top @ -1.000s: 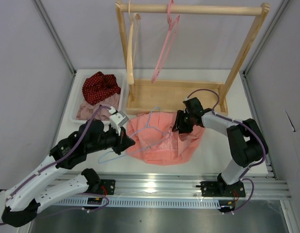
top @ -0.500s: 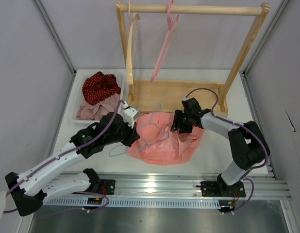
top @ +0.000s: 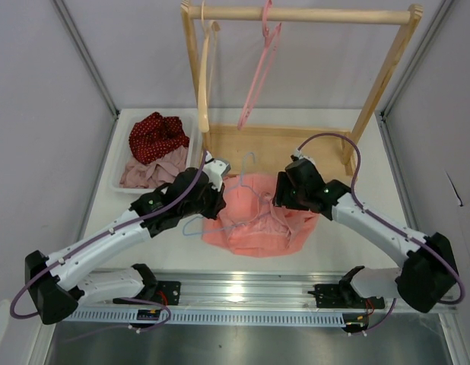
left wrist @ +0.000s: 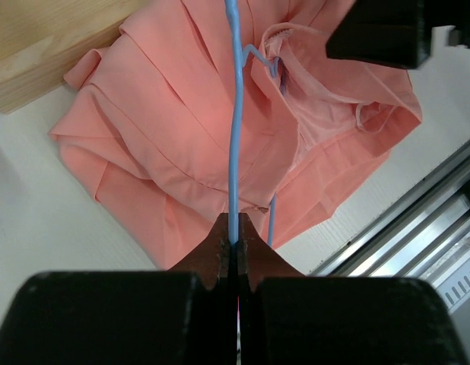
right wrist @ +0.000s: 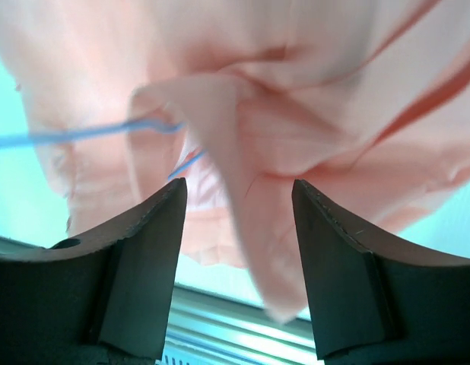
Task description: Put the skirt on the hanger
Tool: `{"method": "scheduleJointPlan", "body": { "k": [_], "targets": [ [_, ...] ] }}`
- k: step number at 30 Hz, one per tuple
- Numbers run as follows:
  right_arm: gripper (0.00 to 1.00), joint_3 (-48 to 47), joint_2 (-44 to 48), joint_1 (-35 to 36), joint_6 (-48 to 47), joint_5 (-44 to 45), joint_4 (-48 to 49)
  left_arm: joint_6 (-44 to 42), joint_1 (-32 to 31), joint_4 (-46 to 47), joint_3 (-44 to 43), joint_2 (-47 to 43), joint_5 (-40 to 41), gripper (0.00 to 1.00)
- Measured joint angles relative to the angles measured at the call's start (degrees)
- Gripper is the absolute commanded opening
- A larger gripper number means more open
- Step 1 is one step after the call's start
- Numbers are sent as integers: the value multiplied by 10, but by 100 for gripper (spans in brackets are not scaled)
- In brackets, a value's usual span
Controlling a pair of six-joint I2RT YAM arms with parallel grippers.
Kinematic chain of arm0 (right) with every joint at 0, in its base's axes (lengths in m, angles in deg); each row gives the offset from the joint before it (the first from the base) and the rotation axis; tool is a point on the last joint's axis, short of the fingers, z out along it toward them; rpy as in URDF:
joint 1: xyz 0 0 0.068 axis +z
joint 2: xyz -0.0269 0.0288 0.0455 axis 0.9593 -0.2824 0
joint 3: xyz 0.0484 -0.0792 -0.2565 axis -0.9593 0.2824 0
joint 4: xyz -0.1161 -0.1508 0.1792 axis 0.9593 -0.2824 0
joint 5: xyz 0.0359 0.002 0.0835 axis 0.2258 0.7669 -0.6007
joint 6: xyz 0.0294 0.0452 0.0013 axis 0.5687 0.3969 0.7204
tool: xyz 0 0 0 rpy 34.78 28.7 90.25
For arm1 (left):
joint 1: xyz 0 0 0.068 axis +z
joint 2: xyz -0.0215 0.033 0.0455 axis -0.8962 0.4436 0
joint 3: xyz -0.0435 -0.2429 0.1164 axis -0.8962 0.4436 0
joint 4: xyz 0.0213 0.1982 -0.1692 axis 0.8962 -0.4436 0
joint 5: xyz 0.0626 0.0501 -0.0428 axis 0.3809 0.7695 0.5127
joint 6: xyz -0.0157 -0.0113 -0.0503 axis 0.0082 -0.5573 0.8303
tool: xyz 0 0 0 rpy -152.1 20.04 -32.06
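Note:
The salmon-pink skirt (top: 258,224) lies bunched on the white table in front of the rack; it fills the left wrist view (left wrist: 166,129) and the right wrist view (right wrist: 311,99). My left gripper (top: 213,195) is shut on the wire of the pale blue hanger (top: 249,163), which stretches across the skirt (left wrist: 233,122). My right gripper (top: 285,194) is at the skirt's right top edge. Its jaws stand wide apart (right wrist: 236,186) with a loose fold of skirt hanging between them. A stretch of blue hanger wire (right wrist: 68,138) shows at the left of the right wrist view.
A wooden clothes rack (top: 296,14) stands at the back on a wooden base tray (top: 273,148), with a pink hanger (top: 258,72) and a wooden hanger (top: 204,76) on its rail. A white bin (top: 119,163) at back left holds a red dotted cloth (top: 157,135) and a mauve cloth (top: 147,171). A metal rail (top: 242,293) runs along the near edge.
My left arm has swung right, carrying the hanger over the skirt. My right arm has shifted, its elbow moving out to the right. The skirt has stayed about as wide.

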Motion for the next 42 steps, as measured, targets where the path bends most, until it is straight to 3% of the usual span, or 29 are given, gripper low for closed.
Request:
{"method": "scheduleJointPlan", "body": {
  "k": [7,13,21,31,42],
  "targets": [
    [54,0,111,122,56,69,-70,-1,8,5,0,2,-7,0],
    [48,25,102,230,111,93,-92,-2,12,8,-10,9,-20,0],
    [42,58,36,197,104,119,-123,-7,12,8,-18,12,-31,0],
    [43,57,6,161,61,173,-163,-11,12,8,-18,12,-35,0],
    [43,80,-30,130,10,151,-111,-11,13,9,-24,14,-48,0]
  ]
}}
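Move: The skirt's white waist loop, on its near right side, lies about 6 cm back, 4 cm right and 9 cm below the right hand. The hanger's far end, in the skirt's opening, is some 3 cm left of that hand, level front to back, 7 cm down. The skirt's middle lies 5 cm back, 6 cm left; the rack's base is 13 cm ahead, 1 cm left, both about 9 cm down. From the left hand the loop is straight right 22 cm, 16 cm down. Draw the open right gripper back about 11 cm over the skirt, rising first and drifting left, then bring it down and to the right some 11 cm to the waist loop, swinging the fingertips rightward and narrowing the fingers partway. With the left gripper keep hold of the blue hanger, nearly still. ##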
